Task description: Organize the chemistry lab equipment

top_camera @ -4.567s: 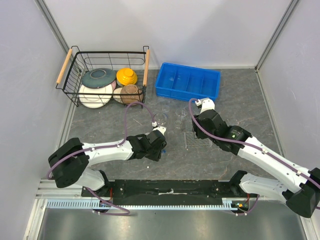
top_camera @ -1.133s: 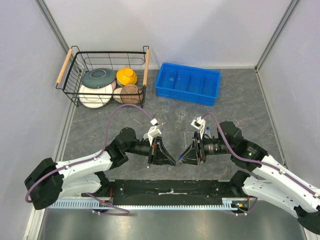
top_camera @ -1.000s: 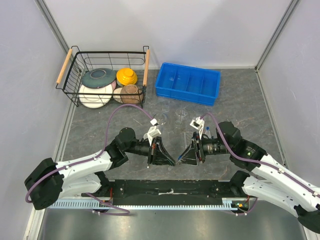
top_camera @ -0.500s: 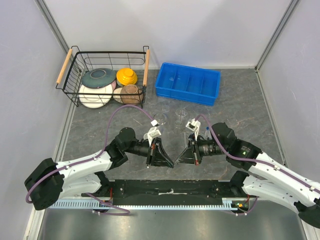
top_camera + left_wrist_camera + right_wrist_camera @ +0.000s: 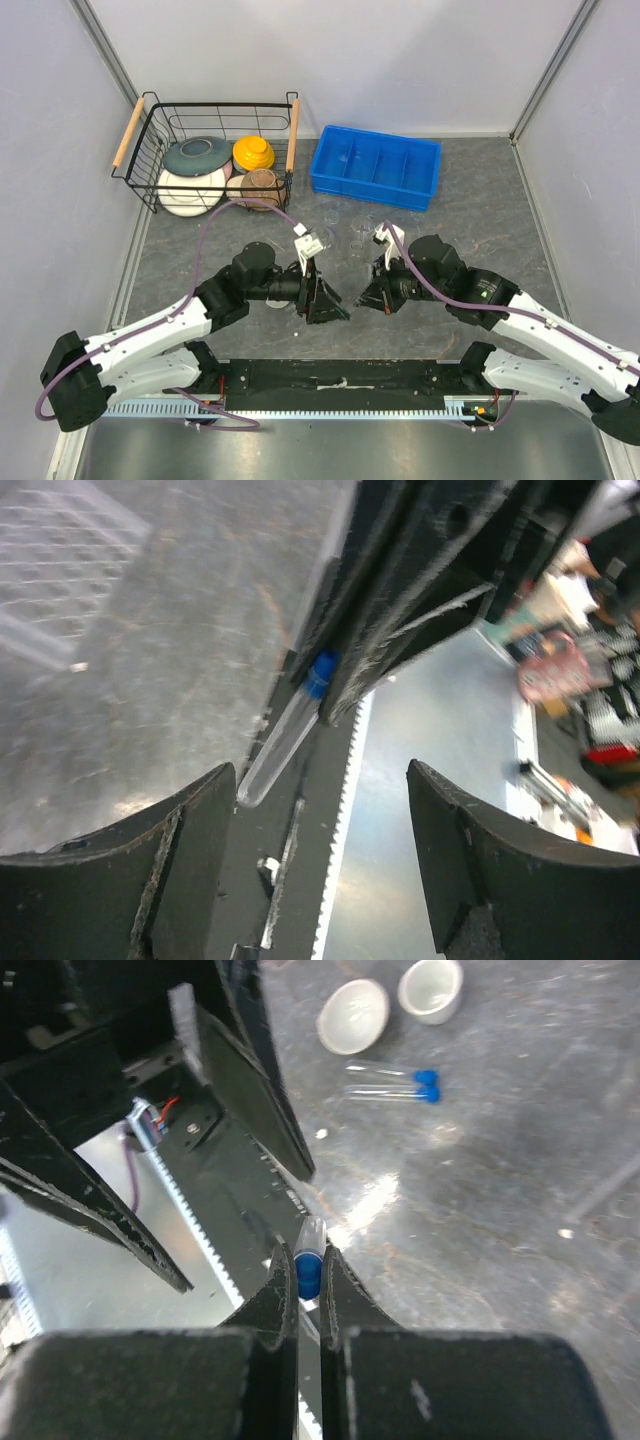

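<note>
A clear test tube (image 5: 311, 1237) with a blue cap hangs in the air near the table's front edge. My right gripper (image 5: 308, 1265) is shut on its blue cap (image 5: 320, 672), and the glass end sticks out toward the left arm. My left gripper (image 5: 320, 860) is open, its fingers (image 5: 180, 840) standing wide on either side of the tube's free tip without touching it. From above, the left gripper (image 5: 325, 300) and right gripper (image 5: 372, 295) face each other closely. Two more capped tubes (image 5: 390, 1085) lie on the table beside a small white bowl and a small white cup (image 5: 352, 1015).
A clear gridded rack (image 5: 60, 540) lies flat on the table beyond the grippers. A blue divided bin (image 5: 376, 165) stands at the back. A wire basket (image 5: 210, 120) with coloured bowls and plates sits back left. The toothed metal rail (image 5: 340, 385) runs along the front edge.
The right gripper closed on the tube's cap, then the left gripper opened and let the tube go. Both grippers rose and moved toward each other.
</note>
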Tool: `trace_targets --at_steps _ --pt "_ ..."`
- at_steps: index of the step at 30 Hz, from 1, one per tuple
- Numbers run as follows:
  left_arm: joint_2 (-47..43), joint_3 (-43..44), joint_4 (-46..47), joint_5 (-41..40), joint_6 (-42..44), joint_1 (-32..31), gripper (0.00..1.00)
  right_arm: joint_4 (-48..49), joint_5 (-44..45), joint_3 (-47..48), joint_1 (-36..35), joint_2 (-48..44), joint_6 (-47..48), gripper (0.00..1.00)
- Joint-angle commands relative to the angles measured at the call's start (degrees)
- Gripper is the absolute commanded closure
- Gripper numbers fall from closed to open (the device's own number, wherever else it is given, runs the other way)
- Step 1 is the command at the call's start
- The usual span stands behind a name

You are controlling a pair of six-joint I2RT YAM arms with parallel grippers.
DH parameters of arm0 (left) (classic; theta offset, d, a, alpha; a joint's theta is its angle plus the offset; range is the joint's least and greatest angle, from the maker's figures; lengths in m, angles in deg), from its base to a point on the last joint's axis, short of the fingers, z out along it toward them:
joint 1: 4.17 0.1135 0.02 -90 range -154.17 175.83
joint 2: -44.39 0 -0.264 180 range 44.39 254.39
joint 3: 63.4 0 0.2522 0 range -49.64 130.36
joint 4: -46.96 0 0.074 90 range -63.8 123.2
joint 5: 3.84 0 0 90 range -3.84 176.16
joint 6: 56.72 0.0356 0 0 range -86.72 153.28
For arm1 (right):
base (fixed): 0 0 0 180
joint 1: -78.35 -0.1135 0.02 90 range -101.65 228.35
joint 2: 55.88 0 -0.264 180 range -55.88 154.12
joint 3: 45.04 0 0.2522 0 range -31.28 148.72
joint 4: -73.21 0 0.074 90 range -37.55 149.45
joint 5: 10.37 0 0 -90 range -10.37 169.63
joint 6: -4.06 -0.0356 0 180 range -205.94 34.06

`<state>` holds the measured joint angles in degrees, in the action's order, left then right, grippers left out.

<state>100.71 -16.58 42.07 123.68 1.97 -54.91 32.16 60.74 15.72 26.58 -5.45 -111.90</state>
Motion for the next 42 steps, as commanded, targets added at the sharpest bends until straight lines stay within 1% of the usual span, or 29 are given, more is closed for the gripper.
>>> trace_targets --at_steps 1,2,3,6,8,9,12,15,22,25,32,42 --pt "-2.6 6.7 -17.5 -19.4 3.0 0.2 0.25 -7.5 15.3 5.5 0.0 1.3 3.5 1.00" --pt "-2.6 7.1 -19.0 -21.3 3.4 0.2 0.25 -9.6 21.6 6.3 0.0 1.8 3.7 1.00" --pt "-2.7 7.5 -20.5 -24.5 3.3 0.2 0.25 -10.8 25.1 6.4 0.0 2.8 3.6 1.00" --pt "-3.3 7.5 -22.7 -26.9 2.3 0.2 0.24 -13.2 35.7 6.4 0.0 5.4 2.6 1.00" --pt "-4.0 6.6 -22.6 -27.1 1.5 0.2 0.24 -13.1 40.1 5.8 0.4 6.4 1.4 1.00" --pt "-4.2 5.5 -22.5 -28.2 1.0 0.2 0.23 -12.7 43.8 5.6 0.5 7.4 0.9 1.00" --pt "-4.3 3.8 -22.0 -28.3 -0.4 0.2 0.23 -10.4 48.4 4.6 1.8 9.1 -0.4 1.00" --pt "-4.4 2.5 -21.8 -28.1 -1.3 0.3 0.23 -7.8 49.4 3.8 4.6 10.9 -0.2 1.00" --pt "-5.4 1.2 -21.5 -28.5 -1.9 0.1 0.21 -0.8 44.8 1.7 13.4 14.4 1.4 1.00" --pt "-5.4 1.2 -21.5 -28.5 -1.8 0.1 0.21 1.2 43.2 1.1 15.0 15.7 2.0 1.00" --pt "-4.6 1.2 -21.5 -28.6 -1.5 0.1 0.21 2.9 41.5 1.2 16.2 18.0 2.2 1.00" --pt "-4.6 0.9 -21.6 -28.8 -1.1 0.1 0.22 2.7 41.1 0.2 17.1 18.0 2.3 1.00"
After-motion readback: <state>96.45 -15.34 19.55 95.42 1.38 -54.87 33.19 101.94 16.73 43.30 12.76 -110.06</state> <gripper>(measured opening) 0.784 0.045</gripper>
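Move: The right hand holds a blue-capped test tube. The clear tube rack's middle lies about 17 cm ahead of this hand, 12 to its right and 18 below. The tube already standing in the rack is some 20 ahead, 17 right and 14 below; a glass flask is roughly 28 ahead, level sideways. For the empty left hand, the two loose test tubes lie about 10 ahead, 12 left and 20 below; a white dish is about 14 ahead and 23 left. Still pinching the tube by its blue cap, the right hand carries it about 17 cm forward, 13 to the right and 8 down to the rack, swinging its fingers clockwise from leftward to forward-and-down, some 55 degrees, then easing off. The left hand, empty and wide open, withdraws about 5 cm each forward and left and 6 down towards the loose tubes, its fingers turning forward and dipping, then waits. ##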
